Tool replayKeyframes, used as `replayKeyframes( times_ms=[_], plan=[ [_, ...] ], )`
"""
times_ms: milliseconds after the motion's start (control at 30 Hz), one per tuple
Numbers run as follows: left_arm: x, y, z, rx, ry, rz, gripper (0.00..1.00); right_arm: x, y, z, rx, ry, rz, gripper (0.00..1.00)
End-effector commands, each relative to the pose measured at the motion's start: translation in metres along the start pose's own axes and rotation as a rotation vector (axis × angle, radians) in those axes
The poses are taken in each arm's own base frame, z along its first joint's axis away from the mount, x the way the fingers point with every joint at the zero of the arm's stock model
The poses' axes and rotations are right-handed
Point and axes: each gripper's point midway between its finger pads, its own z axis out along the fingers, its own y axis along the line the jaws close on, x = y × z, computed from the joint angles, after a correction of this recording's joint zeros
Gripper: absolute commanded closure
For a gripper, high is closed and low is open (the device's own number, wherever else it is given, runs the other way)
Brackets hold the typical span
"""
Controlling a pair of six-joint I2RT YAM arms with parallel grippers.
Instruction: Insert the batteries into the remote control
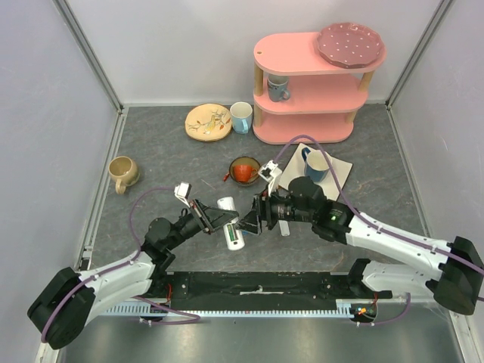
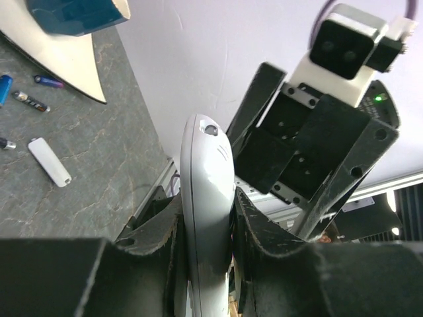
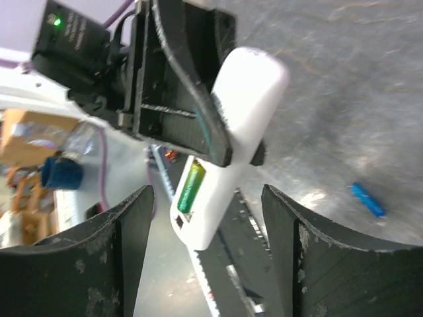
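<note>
My left gripper is shut on the white remote control and holds it above the table. In the right wrist view the remote control shows its recessed slot with a green battery lying in it. The right gripper stands open just in front of the slot end, with nothing between its fingers. Loose batteries lie on the grey table: a blue one, a dark one and a purple one. A small white cover lies beside them.
A brown bowl sits just behind the grippers. To the right of it is a blue mug on a white napkin. A pink shelf, a plate and a cup stand at the back, a tan mug at the left.
</note>
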Motion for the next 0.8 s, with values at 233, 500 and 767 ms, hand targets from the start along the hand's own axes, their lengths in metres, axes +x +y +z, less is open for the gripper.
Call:
replayKeyframes(
  times_ms=[233,500,767],
  plan=[
    [-0.009,0.025,-0.01,-0.137,-0.058,0.103,0.98,0.01,-0.138,-0.079,0.785,0.03,-0.254,0.29],
    [-0.028,0.027,-0.035,-0.091,-0.232,0.15,0.98,0.024,-0.159,-0.065,0.82,0.013,-0.252,0.22],
    [-0.018,0.039,-0.045,-0.203,-0.164,0.174,0.98,0.05,-0.136,0.003,0.543,0.194,-0.312,0.3]
  ],
)
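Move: The loose blue battery lies on the table about 10 cm ahead of my empty right hand, 2 cm to its right and roughly 21 cm below. The black battery is some 6 cm farther out and 6 cm to the right of it; the white cover lies 12 cm to its right, about level. The remote is about 4 cm left of my right hand at nearly the same height. From my left hand the blue battery is some 8 cm ahead, 6 cm right and 20 cm down. I pull my open right hand away from the remote, right, down and forward, swinging its fingers from pointing left to steeply downward; then I come back a few centimetres left, still sinking towards the blue battery, about 15 cm lower in all. My left hand keeps its grip on the remote, dips slightly, then lifts and carries it about 5 cm left, turning it counter-clockwise. ##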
